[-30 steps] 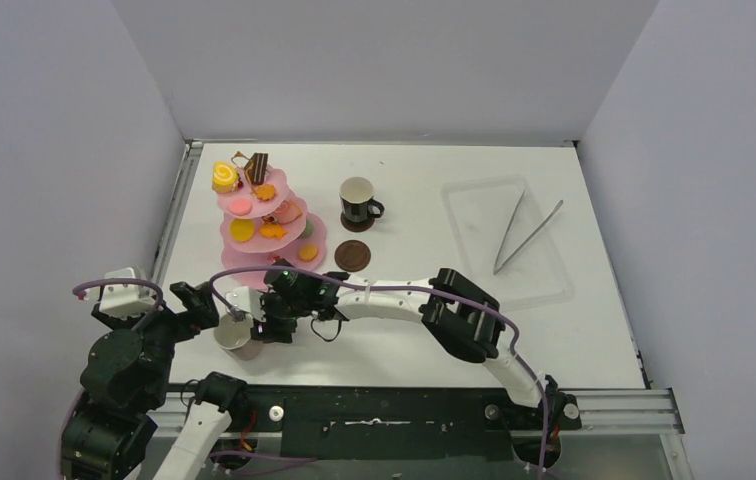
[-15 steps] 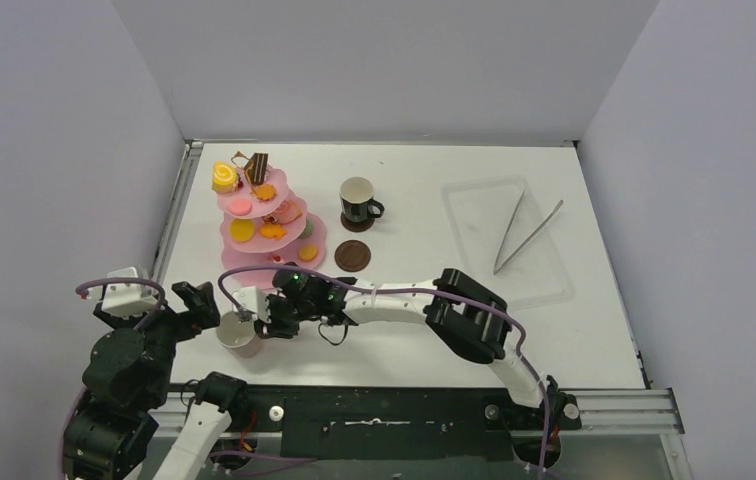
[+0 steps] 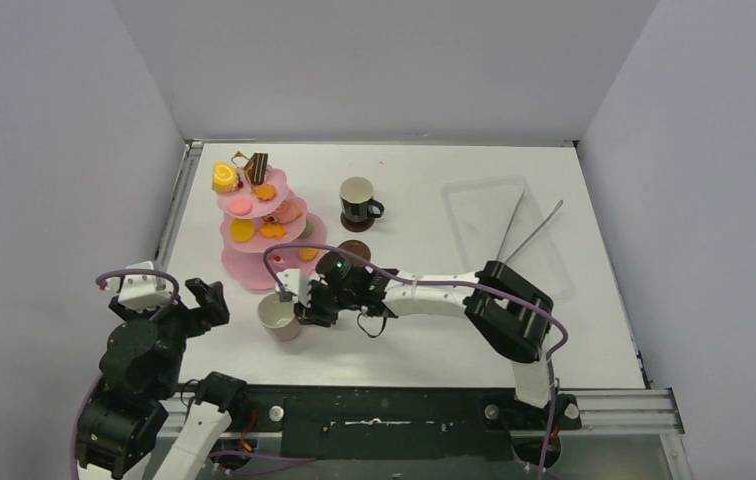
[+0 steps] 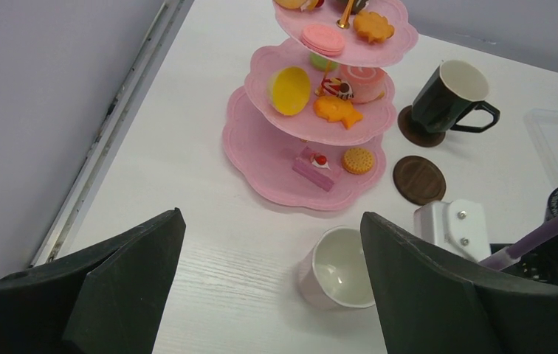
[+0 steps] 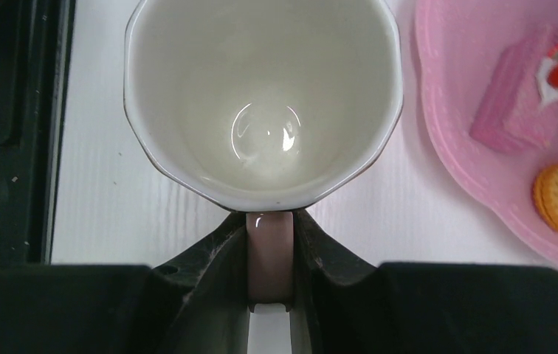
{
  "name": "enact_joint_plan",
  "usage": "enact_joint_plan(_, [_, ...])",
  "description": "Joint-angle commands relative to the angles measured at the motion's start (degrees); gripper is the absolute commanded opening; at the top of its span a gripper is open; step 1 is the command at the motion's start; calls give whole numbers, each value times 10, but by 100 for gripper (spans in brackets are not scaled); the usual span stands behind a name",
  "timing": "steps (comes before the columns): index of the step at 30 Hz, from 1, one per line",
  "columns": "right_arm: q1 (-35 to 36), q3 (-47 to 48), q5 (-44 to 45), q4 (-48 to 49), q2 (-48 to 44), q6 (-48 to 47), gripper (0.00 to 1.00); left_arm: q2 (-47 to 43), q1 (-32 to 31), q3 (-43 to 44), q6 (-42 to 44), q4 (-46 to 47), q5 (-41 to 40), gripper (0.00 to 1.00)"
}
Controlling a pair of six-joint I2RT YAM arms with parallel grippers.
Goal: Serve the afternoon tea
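The pink mug (image 3: 279,317) (image 4: 335,269) (image 5: 261,96) is upright and empty, in front of the pink three-tier stand (image 3: 250,268) (image 4: 261,158) (image 5: 446,88). My right gripper (image 3: 306,305) (image 5: 270,221) is shut on the mug's handle (image 5: 269,254), coming in from the mug's right. My left gripper (image 3: 209,300) (image 4: 270,217) hangs open to the mug's left, holding nothing. Pastries fill the stand's tiers. The black mug (image 3: 358,200) (image 4: 449,96) stands on one brown coaster; the other coaster (image 3: 354,250) (image 4: 418,179) lies bare just behind my right arm.
A clear plastic tray (image 3: 474,215) with long metal tongs (image 3: 526,232) lies at the back right. A side wall and metal rail (image 3: 176,215) run close along the left of the stand. The arm bases sit at the near edge.
My right gripper has shut on the pink mug's handle and carried the mug to the right and a little away from the near edge. The left arm has also shifted slightly right.
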Motion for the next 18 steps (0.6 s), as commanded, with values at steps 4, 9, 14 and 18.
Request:
enact_joint_plan(4, [-75,-59,27,68,-135,23,0,21,-2,-27,-1,54,47,88])
enact_joint_plan(9, [-125,-90,46,71,-185,37,0,42,-2,-49,0,68,61,88])
enact_joint_plan(14, [-172,-109,71,87,-212,69,0,48,-2,-81,14,93,81,88])
enact_joint_plan(18, [-197,-108,104,89,-209,91,0,64,-2,-98,26,107,101,88])
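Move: The right hand already holds the pink mug by its handle. The empty coaster lies about 19 cm ahead and 10 cm to its right, some 5 cm lower. The black mug stands on another coaster about 10 cm beyond that one; the cake stand's middle is some 19 cm ahead and 9 cm left of the hand. From the empty left hand, the empty coaster is roughly 21 cm ahead, 24 cm right and 27 cm below. Still pinching the pink mug's handle, the right hand carries it diagonally forward and right towards the empty coaster, about 17 cm across the table, climbing some 6 cm on the way and swinging about 25 degrees clockwise. The left hand, open and empty, sinks some 6 cm while drifting forward and right, its fingers tipping slightly down. ##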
